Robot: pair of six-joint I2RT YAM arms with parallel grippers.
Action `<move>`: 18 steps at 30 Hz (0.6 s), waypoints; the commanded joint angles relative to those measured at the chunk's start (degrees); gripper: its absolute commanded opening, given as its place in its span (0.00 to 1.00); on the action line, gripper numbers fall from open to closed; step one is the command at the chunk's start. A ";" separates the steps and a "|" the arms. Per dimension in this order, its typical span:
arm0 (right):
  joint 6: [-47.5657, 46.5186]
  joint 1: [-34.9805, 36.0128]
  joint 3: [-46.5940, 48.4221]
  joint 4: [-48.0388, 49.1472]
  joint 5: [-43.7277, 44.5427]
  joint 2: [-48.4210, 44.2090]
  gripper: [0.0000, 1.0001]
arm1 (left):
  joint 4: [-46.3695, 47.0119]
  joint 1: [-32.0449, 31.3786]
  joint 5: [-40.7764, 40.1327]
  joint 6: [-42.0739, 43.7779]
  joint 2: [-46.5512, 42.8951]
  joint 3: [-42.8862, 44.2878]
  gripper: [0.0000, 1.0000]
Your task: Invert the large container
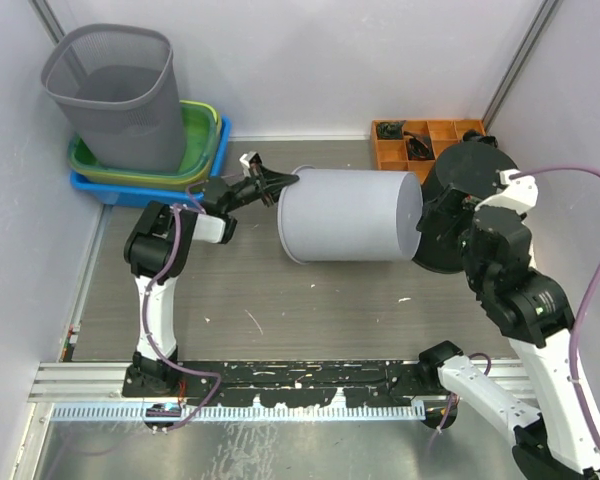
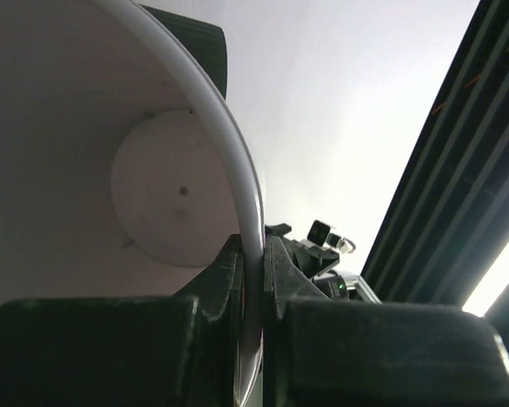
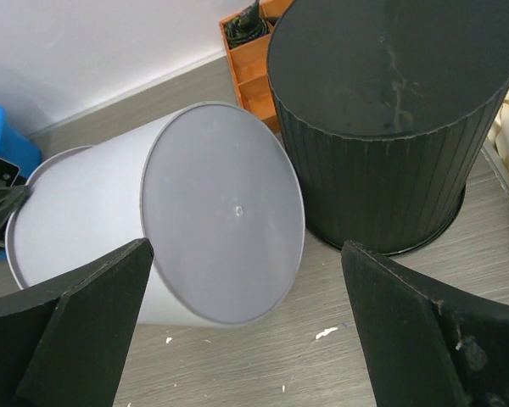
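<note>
The large container (image 1: 350, 215) is a pale grey cylinder lying on its side in the middle of the table, with its open mouth to the left and its flat base (image 3: 220, 220) to the right. My left gripper (image 1: 280, 185) is shut on its rim. In the left wrist view the thin white rim (image 2: 237, 161) runs down between the two pads of that gripper (image 2: 261, 271), one inside the wall and one outside. My right gripper (image 3: 246, 254) hangs open just off the base, holding nothing, and its wide fingers (image 3: 85, 314) frame that base.
A black ribbed bin (image 3: 382, 127) stands upside down right beside the container's base, under my right arm (image 1: 500, 240). An orange compartment tray (image 1: 425, 140) sits behind it. A grey mesh basket (image 1: 115, 95) stands in stacked green and blue tubs (image 1: 205, 140) at the back left.
</note>
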 commanded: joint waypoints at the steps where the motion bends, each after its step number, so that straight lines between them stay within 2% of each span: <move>1: -1.40 -0.08 0.81 3.63 1.27 2.30 1.00 | 5.21 -2.11 2.32 -6.53 5.43 -3.56 0.00; 9: -1.67 -0.04 -3.21 8.50 -1.00 5.82 1.00 | 5.04 0.36 7.50 -2.06 14.95 -5.51 0.01; 10: -1.67 -0.09 -3.91 9.63 -1.58 6.08 1.00 | 5.03 0.54 7.92 -1.68 16.48 -5.47 0.06; 12: -1.71 0.00 -5.14 11.42 -2.86 6.40 1.00 | 5.03 0.20 8.89 -1.03 18.80 -4.40 0.25; 15: -2.04 0.00 -6.02 13.24 -4.91 7.19 1.00 | 3.50 -0.75 9.06 0.71 19.83 -2.63 0.41; 16: -2.16 -0.01 -6.18 13.63 -5.58 7.43 1.00 | 0.41 -0.97 9.58 2.70 19.35 -1.95 0.44; 17: -2.27 0.01 -6.13 13.87 -6.00 7.71 1.00 | -5.86 -1.21 10.34 7.02 18.11 -1.43 0.57; 18: -2.33 0.01 -6.09 13.93 -6.08 7.83 1.00 | -13.71 -1.17 10.72 13.57 15.85 -1.38 0.59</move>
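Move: The left hand already pinches the top of the large container's rim; the container lies sideways, mouth left, its middle about 12 cm to that hand's right, 3 cm back and 10 cm below. From the open right hand that middle is roughly 15 cm ahead, 15 cm left and 22 cm lower; the dark container stands about 16 cm ahead, 5 cm right and 22 cm below, the orange tray some 35 cm straight ahead and 32 cm down. The left hand drives almost straight down by about 14 cm with the container's rim, easing back some 2 cm, and only in the last part of the drop do its fingers open to about half, giving up their pinch with the rim still passing between them. Meanwhile the right hand, fingers staying wide open, goes forward and down about 5 cm each way and 3 cm left, tipping down slightly as it closes in on the container's rising bottom; contact there can't be made out. ##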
